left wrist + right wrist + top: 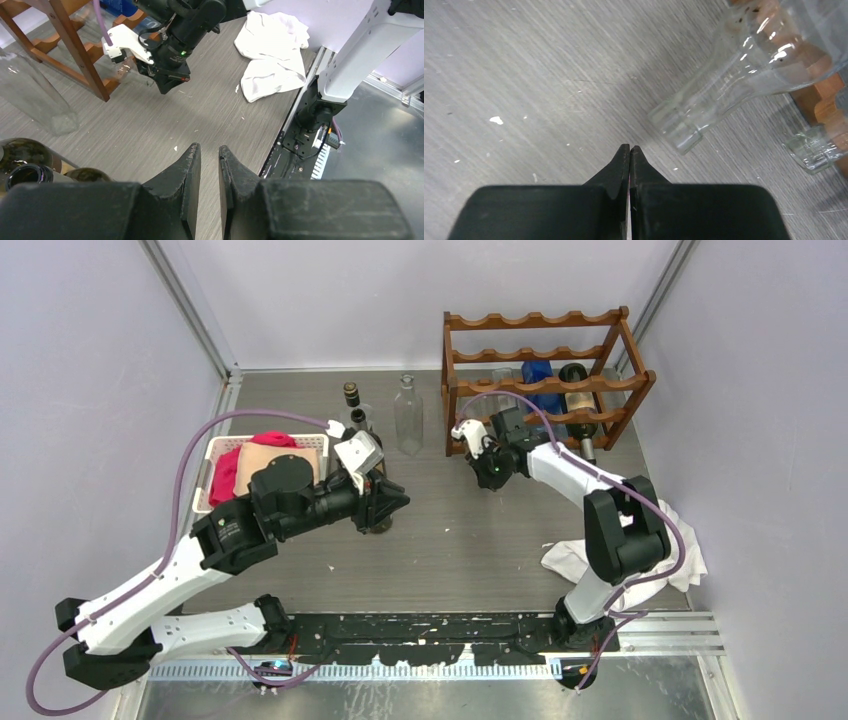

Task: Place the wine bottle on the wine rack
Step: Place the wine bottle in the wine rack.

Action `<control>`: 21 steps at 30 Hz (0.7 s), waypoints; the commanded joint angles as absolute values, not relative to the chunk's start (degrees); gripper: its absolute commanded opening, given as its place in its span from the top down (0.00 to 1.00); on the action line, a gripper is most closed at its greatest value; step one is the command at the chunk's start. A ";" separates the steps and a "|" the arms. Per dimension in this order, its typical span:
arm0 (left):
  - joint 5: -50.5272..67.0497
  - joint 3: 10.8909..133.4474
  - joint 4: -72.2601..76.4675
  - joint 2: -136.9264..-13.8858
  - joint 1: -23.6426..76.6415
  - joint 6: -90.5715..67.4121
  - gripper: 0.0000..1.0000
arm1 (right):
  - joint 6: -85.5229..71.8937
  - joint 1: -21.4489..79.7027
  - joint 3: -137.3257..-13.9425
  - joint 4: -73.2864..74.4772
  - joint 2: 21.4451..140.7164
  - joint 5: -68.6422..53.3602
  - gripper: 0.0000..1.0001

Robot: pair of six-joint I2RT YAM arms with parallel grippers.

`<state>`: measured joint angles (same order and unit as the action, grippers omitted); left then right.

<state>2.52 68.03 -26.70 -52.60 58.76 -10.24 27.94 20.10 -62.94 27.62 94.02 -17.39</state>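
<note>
The reddish-brown wine rack (545, 370) stands at the back right and holds a blue bottle (537, 375) and a dark bottle (575, 390). A clear bottle (724, 90) lies low in the rack, its neck poking out over the table. My right gripper (629, 148) is shut and empty just short of that neck, also seen at the rack's front left (487, 478). A dark green wine bottle (352, 400) stands at mid-table. My left gripper (209, 148) is slightly open and empty, a thin gap between its fingers, with open dark bottle mouths (27, 172) beside it.
A tall clear bottle (407, 418) stands left of the rack. A white basket (215, 455) with red and tan cloths sits at the left. A white cloth (670, 540) lies crumpled by the right arm's base. A second glass mouth (811, 150) shows under the rack rail.
</note>
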 commanded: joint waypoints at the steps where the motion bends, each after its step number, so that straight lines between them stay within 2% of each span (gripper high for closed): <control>1: 1.74 67.80 -25.40 -51.68 58.58 -10.03 0.79 | 28.84 20.54 -65.63 19.65 95.17 -10.87 0.99; 10: 1.72 67.06 -25.27 -51.94 58.57 -9.93 0.79 | 27.72 20.63 -62.62 0.76 97.80 -5.02 0.97; 17: 1.90 66.38 -25.03 -51.43 58.60 -10.28 0.79 | 26.36 20.68 -61.48 0.39 96.17 -2.02 0.87; 19: 1.97 66.28 -25.16 -51.37 58.60 -10.28 0.79 | 28.40 20.64 -60.91 4.88 93.36 -5.14 0.79; 21: 2.18 66.12 -25.12 -51.12 58.62 -10.28 0.79 | 33.12 20.57 -59.04 8.60 89.75 -9.32 0.61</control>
<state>2.13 66.11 -26.92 -52.56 58.76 -10.22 26.89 21.12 -60.42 7.49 97.91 -5.28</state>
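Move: In the rack's lowest row, at its left end, lies the clear wine bottle, its mouth sticking out about 3 cm ahead of the right hand and its middle some 15 cm ahead and 1 cm left, at roughly hand height. A second clear bottle is about 8 cm to the right of it and 5 cm farther in. The rack's left front foot stands about 10 cm ahead of the right hand and 8 cm left. From the left hand the wine bottle is around 32 cm ahead, 17 cm right and 29 cm lower. Driving forward about 7 cm with its fingers shut, after a small dip, the right hand pushes the mouth end of the wine bottle towards the rack, its fingertips swinging forward and up by some 15 degrees. It then stops and eases back slightly while the fingers part, opening to about a quarter just short of the mouth. ##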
